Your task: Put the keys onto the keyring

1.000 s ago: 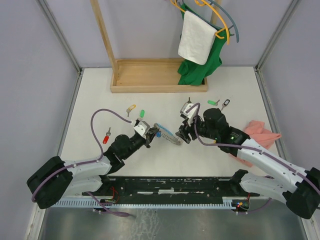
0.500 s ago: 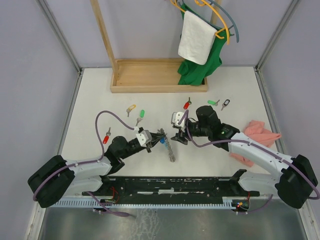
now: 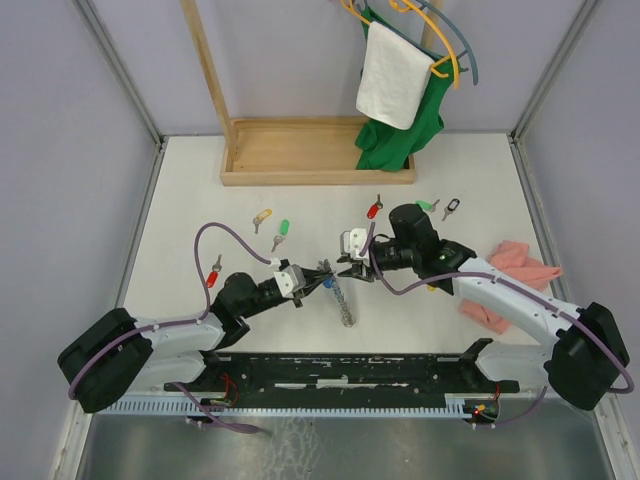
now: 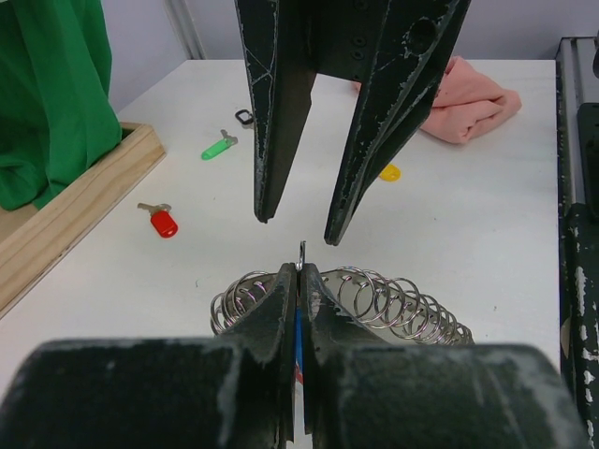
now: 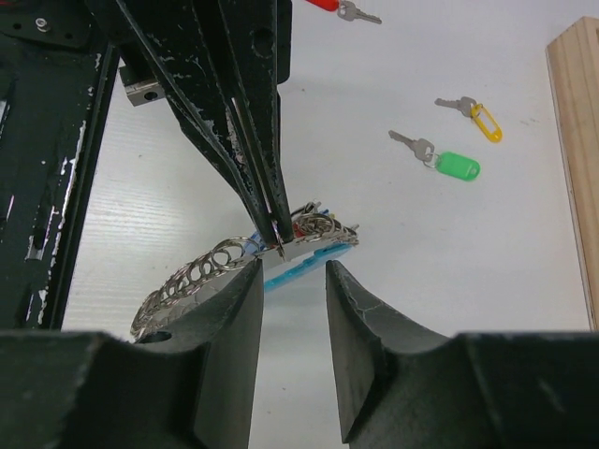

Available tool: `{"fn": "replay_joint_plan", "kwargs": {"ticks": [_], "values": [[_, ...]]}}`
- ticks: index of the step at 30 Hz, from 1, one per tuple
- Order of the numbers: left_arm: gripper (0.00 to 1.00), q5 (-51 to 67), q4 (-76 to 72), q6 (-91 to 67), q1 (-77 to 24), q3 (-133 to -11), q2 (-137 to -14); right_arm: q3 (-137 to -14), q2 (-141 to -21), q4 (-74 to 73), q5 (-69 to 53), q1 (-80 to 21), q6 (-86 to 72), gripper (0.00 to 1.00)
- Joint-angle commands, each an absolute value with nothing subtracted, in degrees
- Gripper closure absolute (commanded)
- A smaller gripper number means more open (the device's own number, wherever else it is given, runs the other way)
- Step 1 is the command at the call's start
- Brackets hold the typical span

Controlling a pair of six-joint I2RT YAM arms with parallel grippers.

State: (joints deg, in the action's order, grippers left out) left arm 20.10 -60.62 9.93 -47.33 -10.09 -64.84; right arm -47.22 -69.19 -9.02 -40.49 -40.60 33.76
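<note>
The keyring (image 3: 343,298) is held up over mid-table, a grey wire coil (image 4: 393,301) with a light-blue piece (image 5: 309,262) and a small bunch of tagged keys at one end. My left gripper (image 3: 305,283) is shut on that blue end, with a small metal loop (image 4: 301,253) sticking up between its tips (image 4: 301,273). My right gripper (image 3: 347,266) faces it from the right, open, its fingertips (image 5: 245,273) a short way from the blue piece and nothing between them. Loose keys lie around: red (image 3: 375,209), green (image 3: 427,205), black (image 3: 451,208), yellow (image 3: 262,217), green (image 3: 282,229) and red (image 3: 212,275).
A wooden rack base (image 3: 315,152) stands at the back, with green and white cloths (image 3: 395,85) hanging over its right end. A pink cloth (image 3: 520,272) lies at the right, beside the right arm. A yellow tag (image 4: 389,172) lies under the right arm.
My right gripper has moved left up to the keyring and narrowed its jaws. The coil has swung from lying sideways to pointing toward the near edge. The left gripper stays shut.
</note>
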Motion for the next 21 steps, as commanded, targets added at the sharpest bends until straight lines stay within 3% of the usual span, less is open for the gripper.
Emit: {"fn": "replay_joint_plan", "kwargs": {"ticks": [1,12,17,21], "values": [[0.97,22.0,-67.4,12.68,-47.2,-10.68,-63.6,-50.6,-70.39,-8.84,-44.72,-40.35,35.26,0.61],[0.97,23.72,-67.06,12.32,-47.2,-11.42,-63.85,-51.64,-72.69,-10.2,-46.5,-40.41,35.51,0.73],[0.97,24.2,-66.88,12.43,-47.19,-11.47,-63.77,-52.55,-73.53,-11.27,-47.59,-40.37,35.8,0.84],[0.97,24.24,-64.26,13.41,-47.2,-11.97,-63.44,-54.2,-73.42,-14.32,-47.15,-40.35,36.87,0.98]]}}
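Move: The keyring's small metal end sticks out of the left fingertips, about 1 cm to the right of the left hand point. From the right hand it lies roughly 2 cm left, 2 cm lower and 1 cm back. The keyring's curved body hangs about 6 cm below the right hand and 5 cm behind it. On the table, some 16 cm down, the green-tagged key is about 20 cm ahead and 15 cm left, the red-tagged key about 26 cm ahead and 9 cm right. Shut the right gripper from nearly half open onto the keyring's metal end, right at the left fingertips, while easing it about 1 cm down, 1 cm back and a little left, turning some 5 degrees counter-clockwise. Keep the left fingers shut on the keyring, holding it up almost still. ##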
